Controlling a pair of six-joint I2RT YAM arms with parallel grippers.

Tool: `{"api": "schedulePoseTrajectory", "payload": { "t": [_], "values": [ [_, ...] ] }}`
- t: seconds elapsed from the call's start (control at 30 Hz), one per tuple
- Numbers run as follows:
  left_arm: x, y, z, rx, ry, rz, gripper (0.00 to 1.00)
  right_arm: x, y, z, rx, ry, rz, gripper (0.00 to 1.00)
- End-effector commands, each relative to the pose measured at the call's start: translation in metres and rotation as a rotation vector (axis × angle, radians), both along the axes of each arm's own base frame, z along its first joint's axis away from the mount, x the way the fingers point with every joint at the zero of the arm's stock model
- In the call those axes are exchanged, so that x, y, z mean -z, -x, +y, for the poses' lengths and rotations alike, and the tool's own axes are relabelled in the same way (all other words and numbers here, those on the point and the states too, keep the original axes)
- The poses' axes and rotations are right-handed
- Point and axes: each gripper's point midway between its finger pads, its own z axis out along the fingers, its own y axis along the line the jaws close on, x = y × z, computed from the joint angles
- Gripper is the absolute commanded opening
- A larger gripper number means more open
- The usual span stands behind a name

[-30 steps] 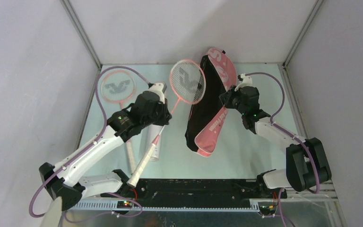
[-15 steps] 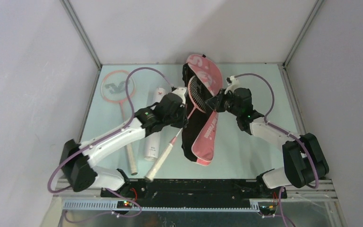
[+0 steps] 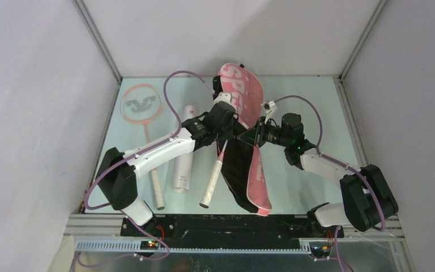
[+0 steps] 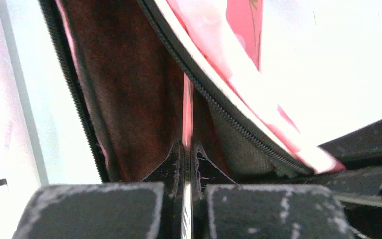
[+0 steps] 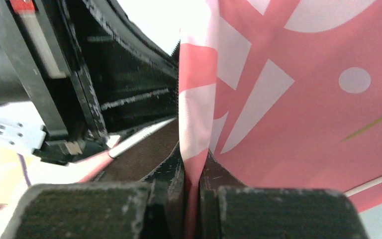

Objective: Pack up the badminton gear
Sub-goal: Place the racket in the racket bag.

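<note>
The pink "SPORT" racket bag (image 3: 246, 93) lies open at the table's middle, its dark lining (image 3: 237, 167) showing. My right gripper (image 3: 255, 136) is shut on the edge of the bag's pink flap (image 5: 288, 99) and holds it up. My left gripper (image 3: 227, 126) is shut on the thin shaft (image 4: 187, 104) of a pink racket. That racket's head is hidden inside the bag, and its white handle (image 3: 210, 191) sticks out towards the near edge. The second pink racket (image 3: 140, 105) lies flat at the far left. A long white tube (image 3: 185, 154) lies between the two rackets.
Grey walls with metal corner posts (image 3: 97, 39) close in the table on three sides. The black base rail (image 3: 226, 226) runs along the near edge. Purple cables (image 3: 175, 79) loop above both arms.
My left gripper has carried the racket to the right, and its head has gone into the bag. My right gripper has drawn the flap leftward, and the bag has swung with it.
</note>
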Motion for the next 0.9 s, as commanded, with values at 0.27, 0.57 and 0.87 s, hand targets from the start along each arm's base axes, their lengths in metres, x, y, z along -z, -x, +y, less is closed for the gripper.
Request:
{"api": "schedulePoseTrajectory", "payload": {
  "t": [0.27, 0.57, 0.87],
  "values": [
    [-0.022, -0.075, 0.014, -0.354, 0.314, -0.009, 0.0, 0.042, 0.07, 0.02, -0.133, 0.234, -0.08, 0.0],
    [0.02, -0.063, 0.003, -0.329, 0.313, 0.093, 0.0, 0.071, 0.061, -0.005, 0.059, 0.423, -0.023, 0.56],
    [0.039, -0.058, -0.003, -0.372, 0.316, 0.115, 0.0, 0.111, 0.076, -0.04, 0.355, 0.765, 0.038, 0.62]
  ]
}}
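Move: The left hand already has the racket by its shaft, the head inside the racket bag. The bag's middle lies about 7 cm to its right, 4 cm ahead and some 9 cm below. The shuttlecock tube is about 18 cm left and 3 cm ahead, the second racket 34 cm left and 4 cm ahead, both on the table. The right hand still pinches the edge of the bag's pink panel, the bag's middle 9 cm below and 4 cm ahead. Down first, both hands together: the right lowers the pinched panel edge about 6 cm, then its fingers open and let go while it draws back and sinks farther over the bag's near half, fingertips tipping down some 35 degrees. The left keeps its grip on the shaft and feeds the racket down and then forward into the bag, turning slightly counter-clockwise. ##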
